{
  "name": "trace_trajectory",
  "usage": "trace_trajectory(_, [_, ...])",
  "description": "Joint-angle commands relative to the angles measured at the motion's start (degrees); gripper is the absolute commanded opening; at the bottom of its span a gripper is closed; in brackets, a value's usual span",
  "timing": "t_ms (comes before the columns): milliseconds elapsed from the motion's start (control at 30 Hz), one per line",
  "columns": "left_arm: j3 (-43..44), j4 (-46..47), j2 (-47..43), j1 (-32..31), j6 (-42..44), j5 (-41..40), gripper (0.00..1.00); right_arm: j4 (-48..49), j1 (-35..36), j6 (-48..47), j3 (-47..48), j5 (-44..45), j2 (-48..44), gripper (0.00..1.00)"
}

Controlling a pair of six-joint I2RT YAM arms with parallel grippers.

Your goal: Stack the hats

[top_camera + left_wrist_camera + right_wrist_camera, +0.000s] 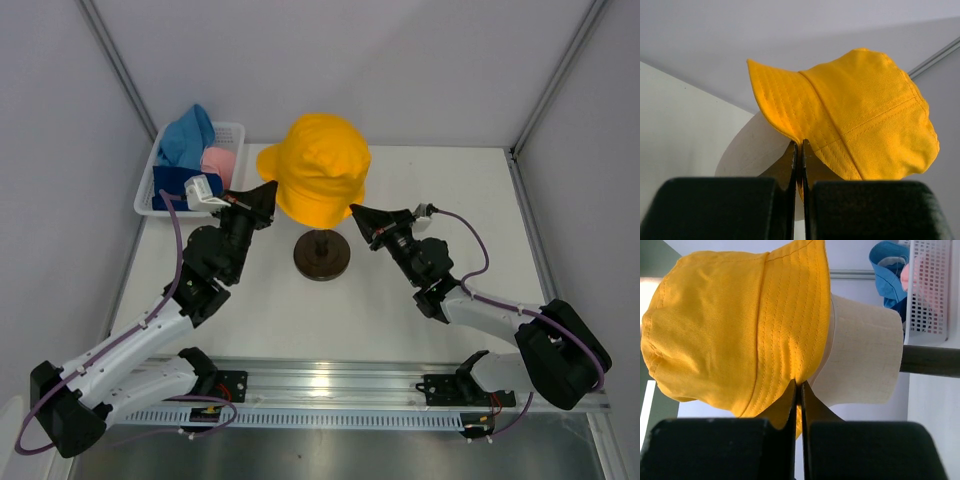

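The yellow hat (318,165) sits over the cream mannequin head (867,360) on its dark round base (322,255). My left gripper (270,189) is shut on the hat's brim at its left side; the left wrist view has the yellow hat (860,115) with its brim edge pinched between the left gripper (800,145) tips. My right gripper (356,212) is shut on the brim at the right side; in the right wrist view the yellow hat (735,325) has its brim clamped in the right gripper (799,385). A light blue hat (187,137), a pink hat (219,161) and a navy hat (172,182) lie in the basket.
A white plastic basket (237,130) stands at the table's back left, also seen in the right wrist view as the basket (927,285). Grey enclosure walls surround the table. A metal rail (330,385) runs along the near edge between the arm bases.
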Motion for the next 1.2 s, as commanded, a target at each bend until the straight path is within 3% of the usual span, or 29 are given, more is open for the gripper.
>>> trace_trajectory(0, [0.24, -9.67, 0.84, -0.2, 3.94, -3.88, 0.01, -0.26, 0.17, -4.95, -0.91, -0.29, 0.8, 0.0])
trace_trajectory(333, [0.24, -11.88, 0.13, -0.11, 4.29, -5.9, 0.01, -5.01, 0.26, -10.05, -0.64, -0.9, 1.5, 0.0])
trace_trajectory(500, [1.9, -14.24, -0.13, 0.23, 4.9, -5.38, 0.09, -6.33, -0.09, -11.63, -0.55, -2.13, 1.59, 0.0])
trace_trajectory(567, [4.35, -15.65, -0.22, 0.41, 5.25, -4.94, 0.21, -7.2, -0.62, -12.25, -0.12, -4.32, 0.37, 0.16])
trace_trajectory(600, [5.06, -17.22, -0.48, 0.76, 5.52, -4.24, 0.24, -7.9, -1.23, -13.38, -0.03, -4.68, -0.6, 0.32])
trace_trajectory(700, [8.4, -20.3, -0.83, 1.38, 5.17, -2.65, 0.37, -16.67, -2.55, -16.98, 1.89, -4.86, -6.39, 0.59])
trace_trajectory(733, [8.93, -22.23, -1.35, 1.55, 5.17, -1.17, 0.47, -22.88, -3.51, -20.48, 2.52, -4.86, -10.24, 0.64])
trace_trajectory(800, [10.69, -24.69, -2.41, 2.25, 5.08, -0.1, 0.54, -29.06, -4.83, -24.1, 3.75, -4.86, -14.82, 0.76])
trace_trajectory(967, [11.84, -26.11, -8.9, 4.71, 6.75, 0.61, 0.84, -49.19, -12.21, -34.19, 5.24, -0.56, -30.29, 0.86])
trace_trajectory(1067, [13.94, -29.79, -10.15, 11.38, 6.84, 2.43, 0.94, -62.28, -18.61, -43.05, 10.33, -1.52, -34.62, 0.88])
trace_trajectory(1100, [15.34, -33.03, -9.63, 17.4, 6.4, 4.71, 0.97, -64.75, -20.03, -45.45, 11.65, -1.78, -34.19, 0.88])
trace_trajectory(1167, [18.07, -36.64, -7.7, 24.46, 5.0, 14.77, 1.0, -70.12, -23.54, -51.24, 14.38, -2.22, -32.69, 0.89])
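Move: The yellow hat sits on the head form, its brim still pinched by both shut grippers. Its middle lies about 9 cm right, 4 ahead and 2 above the left hand, and 7 cm left, 6 ahead and 7 above the right. The stand's round foot is about 10 cm right of the left hand, 2 ahead and 30 below; the white basket is roughly 24 cm left, 24 ahead and 27 below that hand. Keep both pinches on the brim nearly still at first, then open both grippers wide and free the cloth. Dip the right hand about 4 cm as it opens, then swing it some 15 cm right and up, away from the hat, rolling its left side down about 40 degrees. Dip the left slightly, then draw it about 11 cm left and a little up. ##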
